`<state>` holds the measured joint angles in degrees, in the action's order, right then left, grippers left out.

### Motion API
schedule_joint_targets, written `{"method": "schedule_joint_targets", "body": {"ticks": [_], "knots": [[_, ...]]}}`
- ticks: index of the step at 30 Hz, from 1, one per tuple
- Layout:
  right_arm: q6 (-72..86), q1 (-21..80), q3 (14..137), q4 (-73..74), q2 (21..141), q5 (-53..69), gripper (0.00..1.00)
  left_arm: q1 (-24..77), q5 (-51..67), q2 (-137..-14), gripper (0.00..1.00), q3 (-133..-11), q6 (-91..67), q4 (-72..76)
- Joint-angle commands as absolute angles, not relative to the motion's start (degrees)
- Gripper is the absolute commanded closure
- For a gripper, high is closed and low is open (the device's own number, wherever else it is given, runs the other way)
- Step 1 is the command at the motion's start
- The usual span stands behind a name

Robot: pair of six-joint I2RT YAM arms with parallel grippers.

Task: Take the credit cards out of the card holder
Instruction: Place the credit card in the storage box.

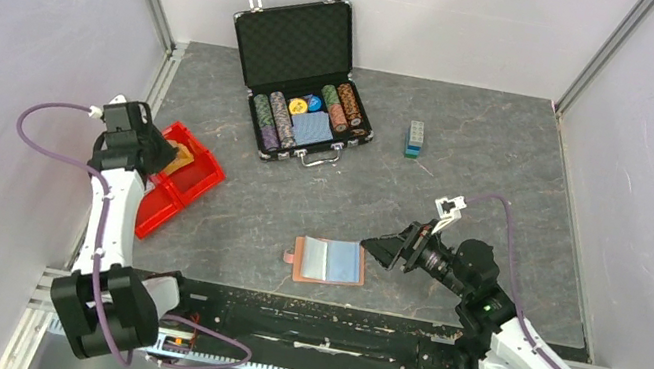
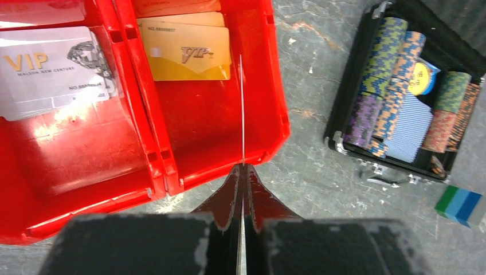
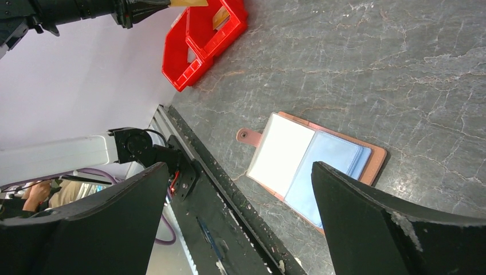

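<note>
The brown card holder lies open near the table's front edge, its pale blue sleeves face up. My left gripper is over the red bin and is shut on a thin credit card, seen edge-on. That card looks orange-yellow in the right wrist view. In the bin lie a silver VIP card and gold VIP cards. My right gripper hovers just right of the holder, open and holding nothing, with the holder between its fingers in the right wrist view.
An open black case of poker chips stands at the back of the table. A small blue-green block lies to its right. The metal rail runs along the table's near edge.
</note>
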<state>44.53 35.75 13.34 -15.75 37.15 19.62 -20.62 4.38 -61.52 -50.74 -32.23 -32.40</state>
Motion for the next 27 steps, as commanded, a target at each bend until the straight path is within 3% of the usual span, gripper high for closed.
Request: {"method": "schedule_joint_targets", "body": {"ticks": [1, 27], "knots": [[44.21, 35.57, 15.6, -17.94, 36.97, 20.08, 0.02, -21.09, 0.24, -63.92, 0.98, -53.17, -27.26, -28.96], [40.63, 35.42, 17.43, -15.26, 36.35, 17.42, 0.02, -21.62, 1.3, -79.91, 0.98, -58.03, -27.69, -20.99]]}}
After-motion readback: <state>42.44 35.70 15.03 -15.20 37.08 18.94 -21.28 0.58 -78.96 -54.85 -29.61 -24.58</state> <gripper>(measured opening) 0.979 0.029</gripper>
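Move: About 8 cm ahead, 3 cm to the left and 9 cm below the left hand lies the middle of the storage box's gold-card compartment, where the pinched credit card is going. The gold cards in it sit some 10 cm ahead and 6 cm left; the silver-card compartment is about 2 cm back and 11 cm left. The chip case lies roughly 20 cm ahead, 24 cm right. From the right hand the gold-card compartment is some 19 cm ahead, 45 cm left, 11 cm lower. Sinking steadily, the left arm takes the still-pinched gold card down about 5 cm and at the same time some 4 cm forward and 3 cm left, over the near rim of the storage box towards the gold cards. The wrist tips about 5 degrees further down and the fingers keep their shut grip on the card, seen edge-on from the wrist. ##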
